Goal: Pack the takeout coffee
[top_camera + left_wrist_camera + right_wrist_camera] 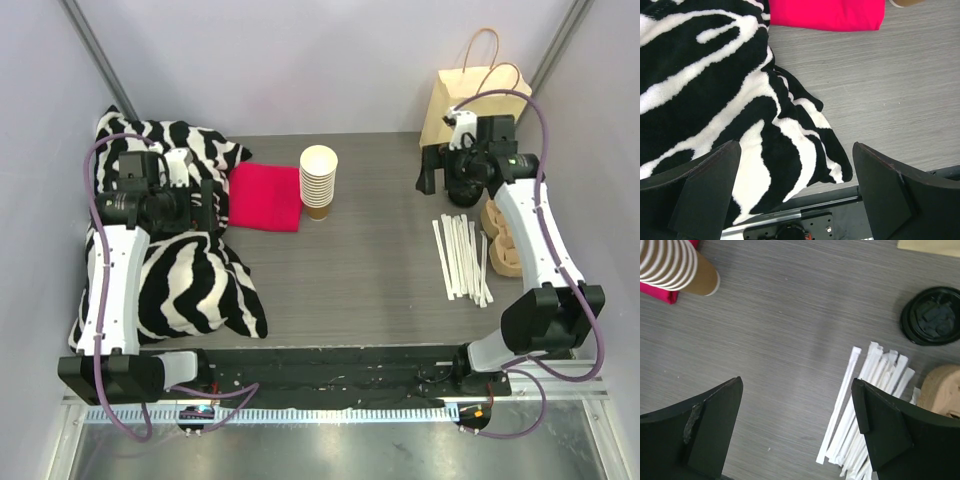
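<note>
No brown cup with a black lid on it shows in any view. A loose black lid (pixel 930 315) lies flat on the table near the paper bag; my right arm hides it in the top view. A stack of brown cups (pixel 318 180) with white rims stands mid-table and also shows in the right wrist view (pixel 675 265). My left gripper (pixel 205 203) is open and empty above the zebra blanket (pixel 705 90). My right gripper (pixel 430 172) is open and empty above bare table, left of the lid.
A brown paper bag (pixel 470 100) with handles stands at the back right. Wrapped white straws (pixel 462 255) lie in a row, with a tan pulp cup carrier (pixel 505 240) to their right. A red cloth (pixel 265 195) lies beside the zebra blanket (pixel 190 280) at the left.
</note>
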Tool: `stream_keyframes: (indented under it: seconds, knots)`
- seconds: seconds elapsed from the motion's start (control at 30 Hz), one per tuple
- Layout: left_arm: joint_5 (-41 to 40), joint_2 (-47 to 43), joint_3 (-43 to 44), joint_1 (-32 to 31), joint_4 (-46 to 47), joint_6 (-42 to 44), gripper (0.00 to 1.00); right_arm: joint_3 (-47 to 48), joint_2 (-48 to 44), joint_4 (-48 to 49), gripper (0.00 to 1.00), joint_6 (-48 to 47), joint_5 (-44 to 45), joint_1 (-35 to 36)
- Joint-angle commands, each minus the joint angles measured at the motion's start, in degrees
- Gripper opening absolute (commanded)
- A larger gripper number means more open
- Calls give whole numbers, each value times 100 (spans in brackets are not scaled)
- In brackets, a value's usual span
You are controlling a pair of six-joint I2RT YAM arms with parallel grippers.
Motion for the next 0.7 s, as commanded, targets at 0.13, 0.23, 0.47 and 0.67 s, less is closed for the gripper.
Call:
stream_keyframes:
  seconds: [0.13, 0.23, 0.47, 0.67]
  knots:
    - [-486, -400, 182, 24, 279, -243, 100, 1367, 748, 374, 100, 218, 607, 1159]
    - [-671, -593, 94, 16, 446, -401, 100, 1955, 1178, 454, 100, 394, 625, 1353]
    - [-839, -875, -56, 24, 772, -682, 100, 3764, 2250, 436, 100, 1150, 546, 1766]
    - [-733, -761, -38, 24, 851, -849, 100, 4549, 2893, 664, 98, 1519, 888, 2248]
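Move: Roughly 26 cm to the right hand's left and about level with it in reach, the tall stack of paper cups has its middle some 11 cm below the hand. The red cloth lies about 38 cm left and 5 cm ahead. The black lids are some 11 cm right and 6 cm ahead, the straws 11 cm right and 11 cm back, all three around 20 cm lower. From the left hand, the cup stack stands about 12 cm ahead and 24 cm right. Swinging left towards the cup stack, about 17 cm, the empty right hand also reaches some 10 cm forward and climbs nearly as much, ending above rim height on the stack's far right side. Its fingers stay wide open and tip up roughly 15 degrees. Over the zebra blanket the open left hand rises about 5 cm, its fingers tipping up a little. ##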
